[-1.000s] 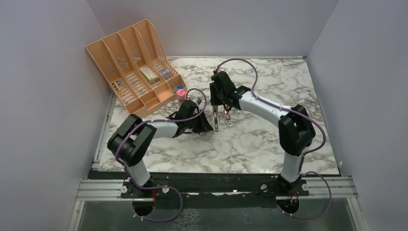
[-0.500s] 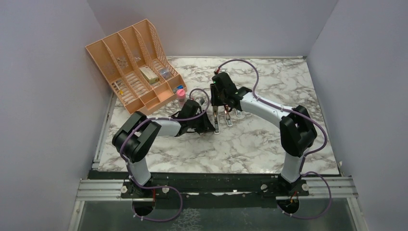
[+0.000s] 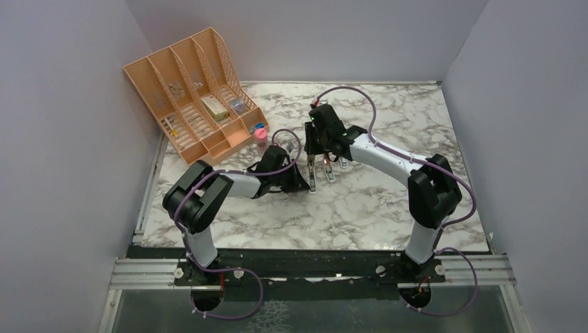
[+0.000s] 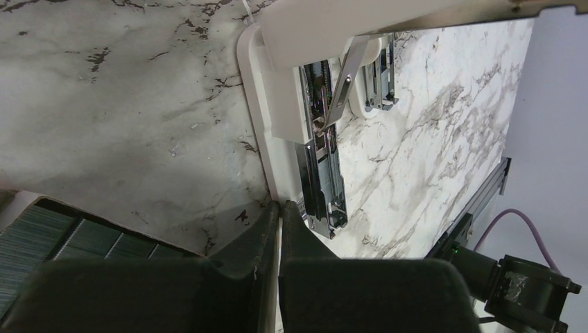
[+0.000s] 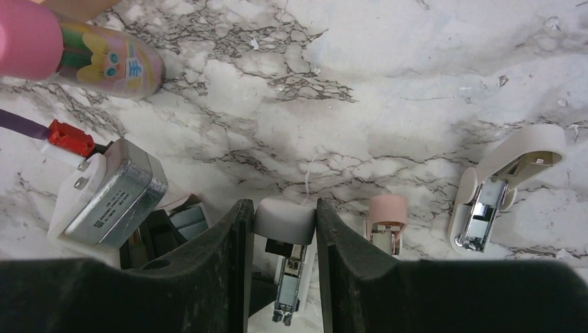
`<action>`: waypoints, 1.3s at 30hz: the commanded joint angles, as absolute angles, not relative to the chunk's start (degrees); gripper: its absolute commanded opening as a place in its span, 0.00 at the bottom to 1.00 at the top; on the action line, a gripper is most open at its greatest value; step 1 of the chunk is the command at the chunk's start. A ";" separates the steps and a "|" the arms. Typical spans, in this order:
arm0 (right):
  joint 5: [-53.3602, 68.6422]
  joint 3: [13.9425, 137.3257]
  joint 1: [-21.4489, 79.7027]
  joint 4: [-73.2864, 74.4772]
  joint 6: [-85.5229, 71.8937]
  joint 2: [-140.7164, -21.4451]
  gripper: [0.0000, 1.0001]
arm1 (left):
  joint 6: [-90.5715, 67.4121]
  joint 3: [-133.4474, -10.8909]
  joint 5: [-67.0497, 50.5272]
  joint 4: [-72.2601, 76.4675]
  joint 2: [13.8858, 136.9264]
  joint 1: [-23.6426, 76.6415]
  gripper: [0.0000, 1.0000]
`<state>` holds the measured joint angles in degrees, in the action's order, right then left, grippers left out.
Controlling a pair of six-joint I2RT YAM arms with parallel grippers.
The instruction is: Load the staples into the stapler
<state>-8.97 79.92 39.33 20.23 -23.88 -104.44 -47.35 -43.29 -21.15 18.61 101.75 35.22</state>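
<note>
A white stapler (image 3: pixel 313 173) lies open on the marble table, its top (image 5: pixel 284 218) lifted and pinched between my right gripper's (image 5: pixel 283 208) fingers. The chrome magazine (image 4: pixel 320 180) is exposed along the white base (image 4: pixel 267 104). My left gripper (image 4: pixel 281 206) is shut, fingertips pressed together right beside the near end of the magazine, with nothing visible between them. The staples (image 4: pixel 41 236), grey strips in a flat tray, lie at the lower left of the left wrist view, beside the fingers. From above, the left gripper (image 3: pixel 303 184) hides the tray.
A pink stapler (image 5: pixel 386 215) and a second white stapler (image 5: pixel 499 187) lie open just right of the held one. A pink-capped bottle (image 3: pixel 261 137) stands near the peach desk organizer (image 3: pixel 194 97) at the back left.
My left gripper's jaws have closed fully, and the left arm has edged a little right toward the stapler. The right gripper still holds the stapler top, nearly still.
</note>
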 commanded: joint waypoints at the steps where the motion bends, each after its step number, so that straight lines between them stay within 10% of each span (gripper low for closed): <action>1: -2.44 78.44 39.74 25.56 -25.56 -101.80 0.30 | -47.81 -41.94 -19.05 17.80 103.79 35.51 0.01; 39: -6.03 65.97 46.07 26.81 -29.50 -95.42 0.30 | -50.82 -41.73 -14.54 18.02 102.77 35.51 0.04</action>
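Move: The right hand already grips the raised handle tip of the long white stapler; the stapler's base lies about 5 cm back and 10 cm below it. From the right hand, the pink stapler is some 5 cm right, 4 cm back and 10 cm down. The left fingertips are at the base's near end, its middle about 5 cm ahead and 1 cm right; the staple box lies roughly 5 cm left of them, 2 cm ahead. The right hand swings the gripped handle about 8 cm back, finally dipping; the left fingertips stay against the base. ##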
